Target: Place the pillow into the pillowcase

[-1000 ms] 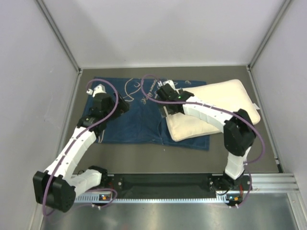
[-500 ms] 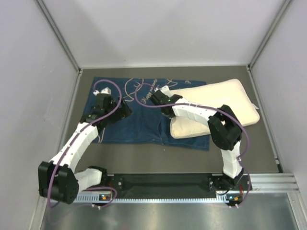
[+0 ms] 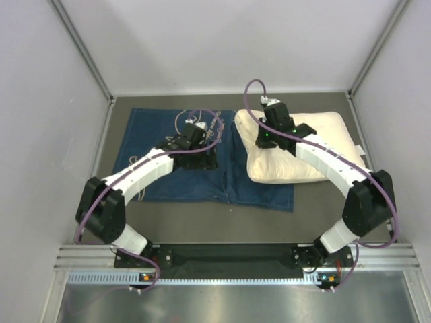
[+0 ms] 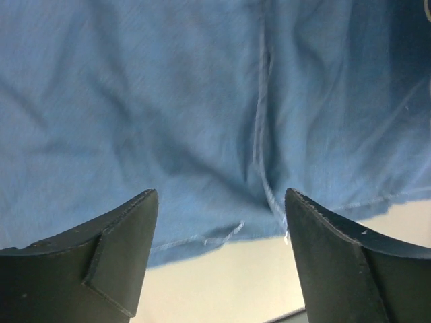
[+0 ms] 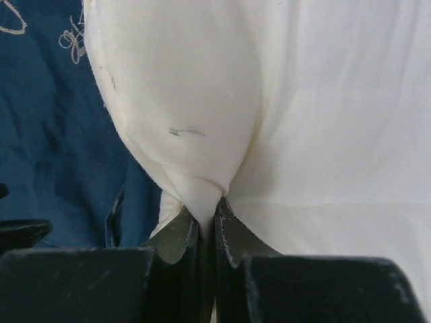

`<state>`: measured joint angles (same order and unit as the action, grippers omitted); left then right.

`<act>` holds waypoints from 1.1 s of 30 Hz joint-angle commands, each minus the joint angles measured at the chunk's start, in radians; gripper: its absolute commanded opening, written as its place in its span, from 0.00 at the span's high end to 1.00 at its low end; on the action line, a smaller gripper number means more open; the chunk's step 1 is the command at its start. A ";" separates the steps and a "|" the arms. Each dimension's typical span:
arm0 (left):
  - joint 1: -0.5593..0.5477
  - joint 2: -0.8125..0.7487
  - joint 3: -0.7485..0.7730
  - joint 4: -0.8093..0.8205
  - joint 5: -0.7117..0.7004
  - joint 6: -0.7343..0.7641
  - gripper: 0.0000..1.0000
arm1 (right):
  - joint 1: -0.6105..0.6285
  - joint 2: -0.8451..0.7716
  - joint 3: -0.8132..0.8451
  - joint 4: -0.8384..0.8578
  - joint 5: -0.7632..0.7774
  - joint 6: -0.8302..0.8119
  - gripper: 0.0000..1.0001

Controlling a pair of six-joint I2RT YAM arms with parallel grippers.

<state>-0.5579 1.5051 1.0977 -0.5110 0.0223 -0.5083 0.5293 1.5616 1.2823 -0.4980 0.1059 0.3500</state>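
Observation:
The dark blue pillowcase (image 3: 158, 168) lies flat on the left and middle of the table, white drawings facing up. The cream pillow (image 3: 316, 151) lies to its right, its near left part resting on the case's right end. My right gripper (image 3: 261, 140) is shut on a pinch of the pillow's fabric (image 5: 303, 101) at its left end, the cloth bunched between the jaws (image 5: 207, 212). Blue pillowcase (image 5: 47, 134) shows left of that pinch. My left gripper (image 3: 202, 158) hovers open over the pillowcase (image 4: 168, 101), its fingers (image 4: 221, 202) astride a stitched hem with a pale surface below it.
Grey panel walls close the table on the left (image 3: 40, 134), back and right (image 3: 404, 121). A metal rail (image 3: 377, 256) runs along the near edge by the arm bases. Purple cables (image 3: 252, 94) loop above both wrists.
My right gripper shut on the pillow's left end and drew it toward the back right. My left arm swung from the pillowcase's left part across to its middle, jaws narrowing slightly.

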 commanded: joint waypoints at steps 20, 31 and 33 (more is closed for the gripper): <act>-0.151 0.331 0.272 -0.120 -0.133 0.059 0.37 | -0.061 -0.063 -0.067 0.134 -0.198 0.072 1.00; -0.181 0.472 0.358 -0.211 -0.271 0.063 0.47 | -0.074 -0.083 -0.083 0.145 -0.225 0.080 1.00; -0.183 0.494 0.366 -0.210 -0.257 0.065 0.50 | -0.077 -0.086 -0.086 0.145 -0.225 0.080 1.00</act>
<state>-0.7361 1.9781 1.4239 -0.6849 -0.2008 -0.4538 0.4660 1.5379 1.1912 -0.4438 -0.0727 0.3977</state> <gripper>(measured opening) 0.517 0.047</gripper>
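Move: The pillowcase's open mouth edge lies roughly 10 cm below the left hand, about 5 cm to its right and 1 cm ahead. The case's near hem runs some 7 cm back and 4 cm right of that hand; the pillow's pinched end is about 17 cm right and 6 cm ahead. From the right hand, which already holds that end, the same mouth edge lies around 12 cm left, 5 cm back and 15 cm below. The left fingertips come down right beside the pillowcase's mouth edge, sinking about 8 cm in two stages and drifting 4 cm right, while the wrist tips some 20 degrees so the fingers point more steeply down and the open gap narrows without shutting. The right hand keeps its pinch on the pillow's end, easing about 2 cm down and back early on, then holding. ##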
